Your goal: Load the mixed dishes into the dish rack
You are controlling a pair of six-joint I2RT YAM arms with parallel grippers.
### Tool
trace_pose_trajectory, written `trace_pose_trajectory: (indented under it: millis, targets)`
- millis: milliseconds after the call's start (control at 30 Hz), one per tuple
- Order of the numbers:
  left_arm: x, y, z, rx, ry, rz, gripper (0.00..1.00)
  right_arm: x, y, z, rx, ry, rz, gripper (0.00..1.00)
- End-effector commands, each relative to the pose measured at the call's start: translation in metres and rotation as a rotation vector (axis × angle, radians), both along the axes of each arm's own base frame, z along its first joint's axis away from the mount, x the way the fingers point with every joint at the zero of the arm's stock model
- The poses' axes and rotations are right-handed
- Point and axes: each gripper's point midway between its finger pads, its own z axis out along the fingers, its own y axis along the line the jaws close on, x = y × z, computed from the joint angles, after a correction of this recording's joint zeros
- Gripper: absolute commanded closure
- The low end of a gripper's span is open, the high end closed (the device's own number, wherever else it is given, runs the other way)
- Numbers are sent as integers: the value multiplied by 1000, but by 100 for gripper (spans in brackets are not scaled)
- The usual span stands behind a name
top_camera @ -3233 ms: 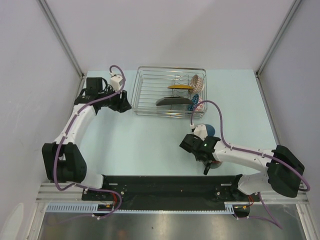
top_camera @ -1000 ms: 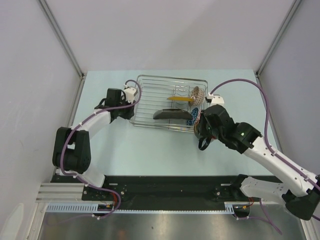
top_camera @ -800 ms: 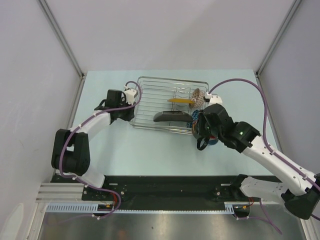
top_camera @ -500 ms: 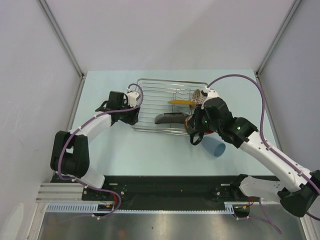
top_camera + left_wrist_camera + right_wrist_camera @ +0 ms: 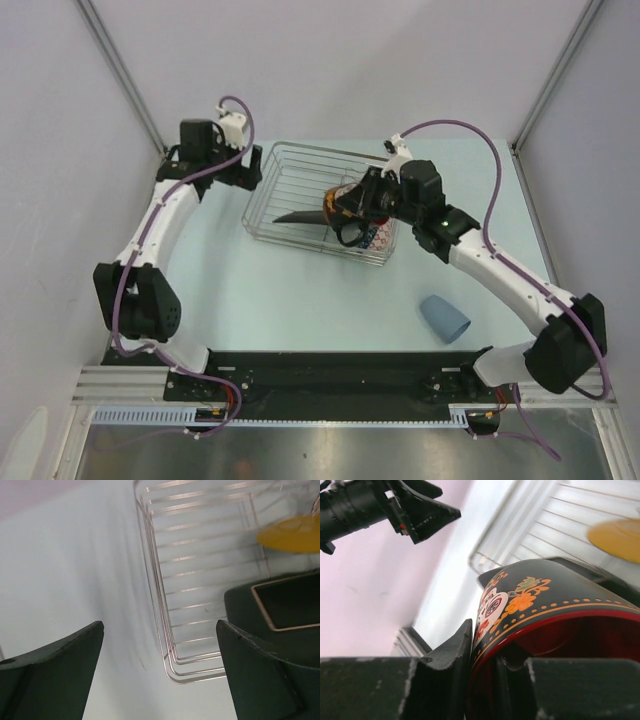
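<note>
The dish rack (image 5: pixel 290 190) is a silver wire basket at the table's back centre. In it leans the dark square plate (image 5: pixel 298 215), whose dark centre (image 5: pixel 289 528) shows in the left wrist view. The blue patterned bowl (image 5: pixel 379 238) stands at the rack's right end. My right gripper (image 5: pixel 358 203) hangs over the rack, shut on the wall of the dark mug (image 5: pixel 545 605) with red inside, one finger outside and one inside. The left gripper (image 5: pixel 245 172) is open beside the rack's far left corner (image 5: pixel 170 665), holding nothing. The light-blue cup (image 5: pixel 443 318) lies on its side at the near right.
Grey side walls with metal posts close in the table on the left and right. The black base rail (image 5: pixel 330 375) runs along the near edge. The left gripper (image 5: pixel 417 507) shows in the right wrist view, high above the rack's left edge.
The left gripper let go of the rack's left edge, opened and drew back to the far left. The right arm carried the mug over the rack. The rack slid left and turned.
</note>
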Motion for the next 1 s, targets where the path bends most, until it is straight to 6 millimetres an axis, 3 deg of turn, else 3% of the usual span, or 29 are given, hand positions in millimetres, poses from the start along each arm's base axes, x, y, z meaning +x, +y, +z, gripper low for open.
trace_pose_trajectory:
  millis: [0,133,200,433,567,967]
  targets:
    - [-14,-6,74,-88,-97,-28,0,11,33,149,421,-425,109,100]
    - [-33,-17,89,-149,-113,-70,0,16,32,171,556,-466,125,100]
    - [-36,-18,86,-153,-112,-77,0,16,29,178,569,-481,119,100]
    - [-39,-10,8,-95,-2,-59,0,4,16,176,432,-511,72,100]
    - [-32,-7,-24,-73,56,-49,0,3,10,174,392,-518,50,100]
    - [-11,26,-48,102,32,57,0,-2,12,160,341,-493,68,100]
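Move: The left hand, empty, has the dish rack's left front corner about 8 cm back, almost in line and some 14 cm below; the black square plate stands about 6 cm back and 12 cm to its right. For the right hand, holding the red mug, the rack's middle lies roughly 6 cm ahead, 8 cm left and 23 cm below, the yellow plate about 9 cm ahead and 1 left, the patterned plates about 1 back and 6 right, both 20 below. Up goes the right hand, about 6 cm net, keeping its pinch on the red mug; on the way it swings forward and left over the rack, then eases partly back, fingers tilting upward some 20 degrees. The left hand, still wide open and touching nothing visible, first rises about 8 cm while drawing back, then sinks to some 5 cm below its start, closing in on the rack's left front corner beside the black square plate. ##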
